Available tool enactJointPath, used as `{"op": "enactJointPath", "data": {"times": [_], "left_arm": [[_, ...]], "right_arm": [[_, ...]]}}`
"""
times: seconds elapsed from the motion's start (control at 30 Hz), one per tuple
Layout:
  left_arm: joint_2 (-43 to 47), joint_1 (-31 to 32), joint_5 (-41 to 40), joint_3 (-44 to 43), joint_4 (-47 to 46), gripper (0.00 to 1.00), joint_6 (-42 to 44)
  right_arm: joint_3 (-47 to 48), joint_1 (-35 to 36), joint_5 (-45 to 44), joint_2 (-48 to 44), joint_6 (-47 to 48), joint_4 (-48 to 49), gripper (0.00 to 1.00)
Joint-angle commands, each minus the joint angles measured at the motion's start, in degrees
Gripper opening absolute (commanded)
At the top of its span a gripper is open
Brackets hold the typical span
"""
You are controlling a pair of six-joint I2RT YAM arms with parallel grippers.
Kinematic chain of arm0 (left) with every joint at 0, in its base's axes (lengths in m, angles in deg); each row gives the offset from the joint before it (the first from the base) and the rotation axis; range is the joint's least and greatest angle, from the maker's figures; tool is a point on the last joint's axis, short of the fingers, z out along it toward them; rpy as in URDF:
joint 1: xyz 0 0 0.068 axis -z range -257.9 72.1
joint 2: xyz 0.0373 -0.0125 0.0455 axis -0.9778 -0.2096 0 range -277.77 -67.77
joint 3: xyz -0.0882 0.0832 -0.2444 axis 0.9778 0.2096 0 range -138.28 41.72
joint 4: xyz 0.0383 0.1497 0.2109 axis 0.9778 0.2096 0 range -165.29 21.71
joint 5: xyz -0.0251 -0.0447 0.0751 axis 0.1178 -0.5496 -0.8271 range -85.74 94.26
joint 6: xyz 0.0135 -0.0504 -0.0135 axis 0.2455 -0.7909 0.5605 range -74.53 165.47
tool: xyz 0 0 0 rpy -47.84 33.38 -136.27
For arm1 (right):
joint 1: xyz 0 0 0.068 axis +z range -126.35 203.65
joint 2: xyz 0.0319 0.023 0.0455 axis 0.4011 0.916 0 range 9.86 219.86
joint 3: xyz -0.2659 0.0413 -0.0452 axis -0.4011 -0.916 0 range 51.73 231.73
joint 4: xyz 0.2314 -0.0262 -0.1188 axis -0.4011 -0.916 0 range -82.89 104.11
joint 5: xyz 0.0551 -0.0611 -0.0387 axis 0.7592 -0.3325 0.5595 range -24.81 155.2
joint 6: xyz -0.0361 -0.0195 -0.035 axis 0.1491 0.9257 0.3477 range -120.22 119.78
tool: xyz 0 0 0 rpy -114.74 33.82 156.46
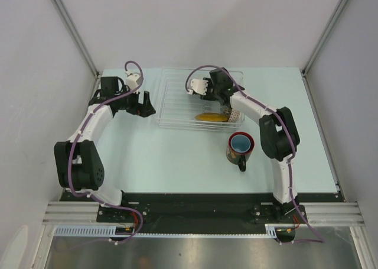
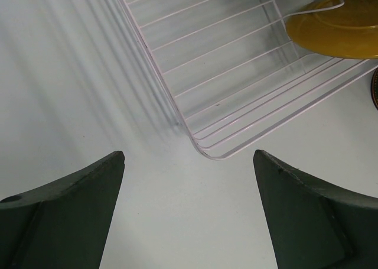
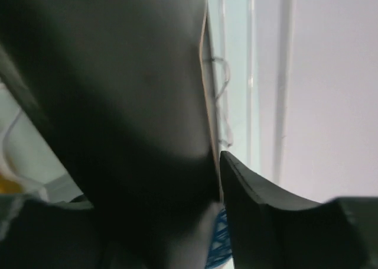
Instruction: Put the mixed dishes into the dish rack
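The clear dish rack [image 1: 177, 97] stands at the back middle of the table, and a yellow plate [image 1: 211, 117] lies at its near wall. My right gripper [image 1: 227, 107] hangs over the rack's right end. In the right wrist view the dark square plate [image 3: 130, 103] stands on edge against one finger [image 3: 266, 221]; the other finger is hidden. A patch of the blue mosaic bowl [image 3: 220, 239] shows below. The mug [image 1: 241, 148] stands on the table in front of the rack. My left gripper [image 1: 142, 108] is open over the table beside the rack's left wall [image 2: 177, 103].
The left wrist view shows the rack's rounded near corner [image 2: 204, 148] and the yellow plate [image 2: 339, 26] inside it. White enclosure walls with metal posts [image 1: 74, 29] close in the table on three sides.
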Motion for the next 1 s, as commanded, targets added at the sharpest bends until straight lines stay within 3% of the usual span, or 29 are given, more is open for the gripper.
{"op": "enactJointPath", "data": {"times": [0.0, 0.03, 0.07, 0.4, 0.57, 0.7, 0.83, 0.9, 0.93, 0.97], "left_arm": [[3.2, 0.2, 0.5, 0.4, -1.3, 0.96, 1.0], [3.4, 0.2, 0.5, 0.2, -1.3, 0.96, 1.0], [3.6, 0.2, 0.6, 0.3, -1.2, 0.96, 0.9], [5.7, 0.2, 0.4, 0.2, -0.4, 0.96, 1.1], [6.5, 0.2, 0.4, -0.1, 0.0, 0.96, 0.7], [7.0, 0.2, 0.7, -0.2, 0.3, 0.95, 0.4], [8.0, 0.2, 0.9, 0.1, 0.8, 0.95, 0.2], [8.7, 0.2, 0.7, 0.2, 1.3, 0.96, 0.6], [8.9, 0.2, 0.7, 0.3, 1.6, 0.96, 0.9], [9.2, 0.2, 0.5, 0.3, 1.8, 0.96, 0.9]], "right_arm": [[-3.2, 0.7, -2.4, -7.3, -2.7, 6.5, 0.61], [-3.7, 0.8, -2.7, -8.1, -2.7, 6.6, 0.98], [-4.3, 1.0, -2.8, -8.5, -2.7, 6.6, 1.00], [-3.7, 3.3, -7.2, -14.2, -5.9, 1.1, 1.00], [-0.1, 4.4, -9.9, -20.8, -20.8, -7.1, 1.00], [-5.3, 5.2, -10.5, -28.2, -32.1, -12.4, 1.00], [-8.7, 5.3, -12.9, -34.1, -49.5, -18.3, 1.00], [-9.7, 4.5, -6.4, -37.5, -59.3, -23.9, 0.99], [-12.2, 2.5, 2.6, -38.7, -62.0, -25.2, 1.00], [-14.1, 1.5, 5.5, -40.0, -67.6, -25.9, 1.00]]}}
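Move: The mug, the last dish outside the rack, stands about 28 cm back from the right hand, 9 cm to its right and 9 cm lower. The black tray is between this hand's half-open fingers, its middle some 4 cm left, 3 back and 4 below; the blue bowl is 5 cm right and 6 back, the yellow plate 16 back and 2 left. From the left hand the mug is 36 cm right, 16 back, 11 below. The right fingers go from half to wide open and let go of the black tray, the hand easing slightly back and then rising off it, at first almost straight up. Then it climbs faster and draws back over the rack, ending some 18 cm higher, 15 cm back and a little right, its left side rolling up nearly 40 degrees as it swings about 25 degrees clockwise, while the empty, open left hand rises 3 cm. ##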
